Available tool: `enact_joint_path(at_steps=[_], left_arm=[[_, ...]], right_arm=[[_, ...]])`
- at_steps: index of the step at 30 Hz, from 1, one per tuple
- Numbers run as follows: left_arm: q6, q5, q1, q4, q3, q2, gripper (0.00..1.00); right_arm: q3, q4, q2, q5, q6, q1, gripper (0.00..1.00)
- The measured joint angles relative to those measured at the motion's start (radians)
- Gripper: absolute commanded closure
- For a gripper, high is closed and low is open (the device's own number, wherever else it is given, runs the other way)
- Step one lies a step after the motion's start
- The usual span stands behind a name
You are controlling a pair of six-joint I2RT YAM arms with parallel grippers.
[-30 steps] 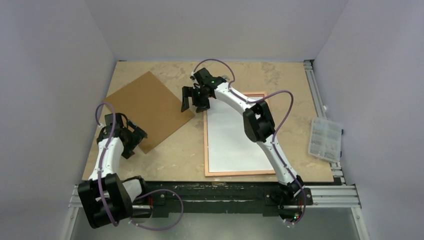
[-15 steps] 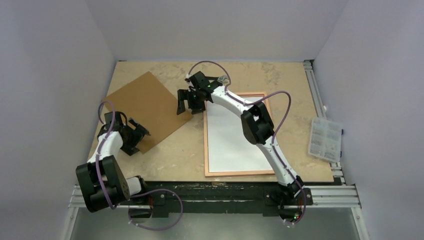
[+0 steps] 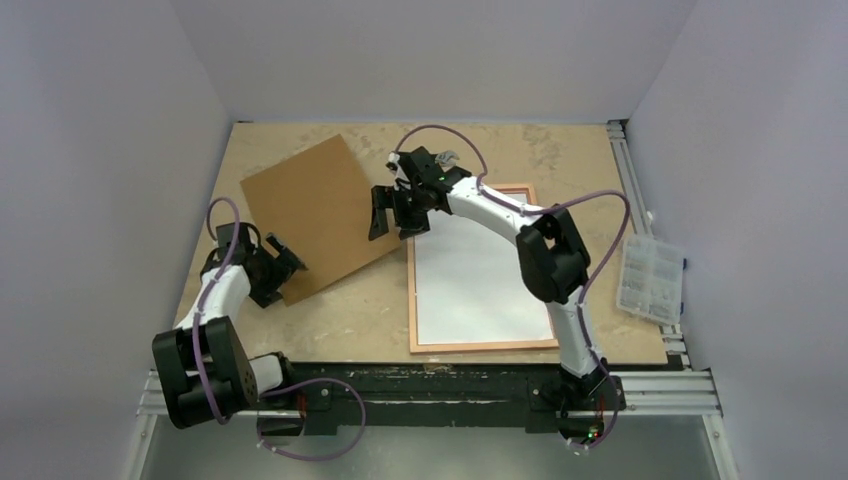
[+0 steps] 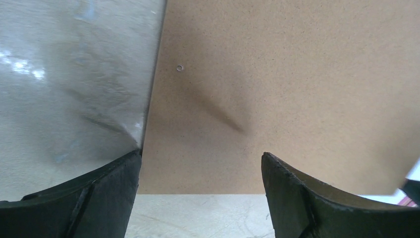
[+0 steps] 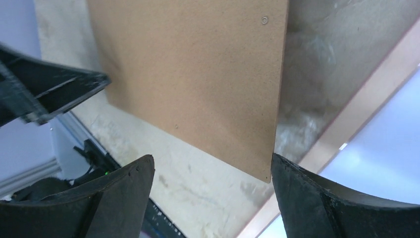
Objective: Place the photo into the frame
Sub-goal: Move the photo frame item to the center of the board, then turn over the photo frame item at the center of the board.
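Note:
The frame (image 3: 412, 300) lies flat right of centre, light wood-coloured side up. The photo (image 3: 480, 280) rests inside it, plain white back showing. A plain brown board (image 3: 320, 210) lies left of the frame. My right gripper (image 3: 395, 213) hovers open over the board's right corner, by the frame's far left corner. In the right wrist view the board (image 5: 198, 74) has its corner next to the right finger, with the frame's edge (image 5: 346, 124) and the photo (image 5: 391, 148) beyond. My left gripper (image 3: 275, 270) stands open at the board's near corner; the board (image 4: 277, 89) fills its wrist view.
A clear plastic parts box (image 3: 650, 278) sits on the rail at the right edge. Grey walls close in the table on three sides. The black mounting rail (image 3: 430, 385) runs along the near edge.
The brown board has turned and shifted toward the back right. My right gripper has moved slightly right with it. The left arm has folded back, its gripper staying at the board's near corner.

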Motion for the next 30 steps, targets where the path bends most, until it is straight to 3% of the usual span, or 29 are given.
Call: enact_joint_path(at_steps=[7, 12, 19, 24, 30], left_arm=[[-0.003, -0.034, -0.152, -0.01, -0.023, -0.049, 0.14], [-0.027, -0.023, -0.244, -0.074, -0.031, -0.101, 0.14], [-0.096, 0.002, -0.385, -0.135, -0.137, -0.328, 0.14], [-0.155, -0.001, -0.413, -0.186, -0.176, -0.441, 0.13], [-0.161, -0.042, -0.414, -0.222, -0.14, -0.349, 0.13]], right_arm=[[-0.188, 0.016, -0.279, -0.01, -0.006, 0.002, 0.15], [-0.437, 0.024, -0.514, -0.022, -0.018, 0.017, 0.15], [-0.766, -0.048, -0.781, -0.025, -0.018, 0.048, 0.09], [-0.801, -0.103, -0.827, 0.068, -0.043, 0.042, 0.09], [-0.807, -0.078, -0.751, 0.061, -0.08, -0.114, 0.12]])
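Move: The left hand is near the brown backing board's near left corner, its centre some 18 cm ahead and 6 cm right. From the right hand, at the near right corner, the board's centre is about 18 cm left and 5 cm ahead. The frame holding the white sheet is the goal: its centre is roughly 21 cm right and 8 cm back of the right hand, 6 cm below; the wrench, 23 cm ahead and 8 cm right. With both grippers staying wide open, the board is held between the left hand's outer finger on its left edge and the right hand's outer finger on its right edge. The right hand lifts about 8 cm, swings back and right, sinks again, then slips right and a little forward off the edge; the left hand follows about 10 cm right and 8 cm back, turning clockwise, and also comes free. ##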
